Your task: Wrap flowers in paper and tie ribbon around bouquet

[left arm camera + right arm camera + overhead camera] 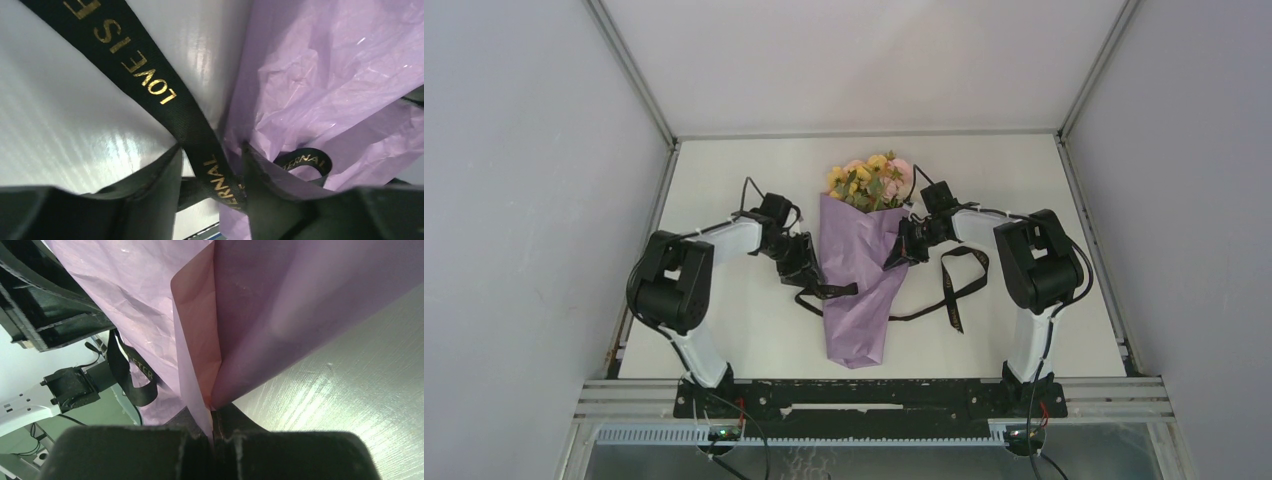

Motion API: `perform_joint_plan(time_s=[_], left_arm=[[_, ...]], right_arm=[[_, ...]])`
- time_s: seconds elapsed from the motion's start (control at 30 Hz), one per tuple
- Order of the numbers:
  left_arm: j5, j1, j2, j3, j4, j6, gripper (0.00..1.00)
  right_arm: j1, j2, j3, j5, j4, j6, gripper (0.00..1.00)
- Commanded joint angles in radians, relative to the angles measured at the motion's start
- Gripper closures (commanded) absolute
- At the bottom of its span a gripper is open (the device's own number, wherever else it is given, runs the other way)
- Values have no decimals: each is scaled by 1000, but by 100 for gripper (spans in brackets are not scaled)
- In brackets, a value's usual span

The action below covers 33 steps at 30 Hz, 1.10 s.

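Note:
The bouquet lies in the middle of the table, its flowers (871,180) pointing to the far side and their stems hidden inside the lilac paper (856,270) cone. The black ribbon (954,285) with gold lettering loops on the table right of the cone and crosses to its left edge. My left gripper (809,275) is at the cone's left side. Its jaws stand apart, and the ribbon (145,70) runs through the gap (210,172) beside the paper (325,75). My right gripper (212,415) is shut on the paper's (280,300) edge at the cone's right side (896,255).
The white table (724,180) is closed in by grey walls on the left, right and back. Both arm bases sit on the black rail (864,395) at the near edge. The left arm (70,385) shows beyond the paper in the right wrist view.

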Motion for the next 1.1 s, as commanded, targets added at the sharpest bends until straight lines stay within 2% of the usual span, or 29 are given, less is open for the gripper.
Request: perform_joint_plan(time_s=[0.0, 0.1, 0.2, 0.6, 0.77, 0.9, 1.0, 1.07], left_arm=[[33, -29, 53, -1, 24, -9, 54], [40, -29, 57, 7, 17, 2, 73], [45, -17, 47, 16, 12, 12, 99], [-27, 191, -120, 80, 46, 121, 100], [58, 227, -218, 181, 36, 228, 100], [188, 191, -323, 259, 20, 341, 100], [171, 74, -348, 291, -38, 482, 100], [165, -20, -334, 266, -29, 524, 100]], right_arm=[[-8, -4, -5, 14, 10, -15, 100], [-9, -6, -5, 14, 8, -18, 100], [-12, -7, -6, 10, 4, -20, 100], [-16, -14, -24, 5, 7, -32, 100], [-7, -11, -24, 0, 6, -38, 100], [-1, -6, -23, -8, 13, -37, 100], [4, 2, -23, -9, 22, -29, 100], [7, 3, -23, 1, 25, -25, 100]])
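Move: Between the left hand's open fingertips, about 1 cm back, 1 cm right and 1 cm below the hand point, runs the black ribbon's left tail. The purple paper wrap centres some 8 cm to that hand's right, level fore and aft; the flower heads lie about 19 cm ahead and 10 cm right. From the right hand, which already pinches the paper's edge, that stretch of ribbon is roughly 4 cm back, 13 cm left and slightly lower. Sinking about a centimetre with a small shift back and right, the left hand shuts its fingers on the ribbon tail, then carries it forward and left beside the paper and up steeply, ending some 20 cm higher and 8 cm farther out, swinging back right late on. Its fingertips tilt up forward about 40 degrees. The right hand keeps its pinch on the paper edge. ##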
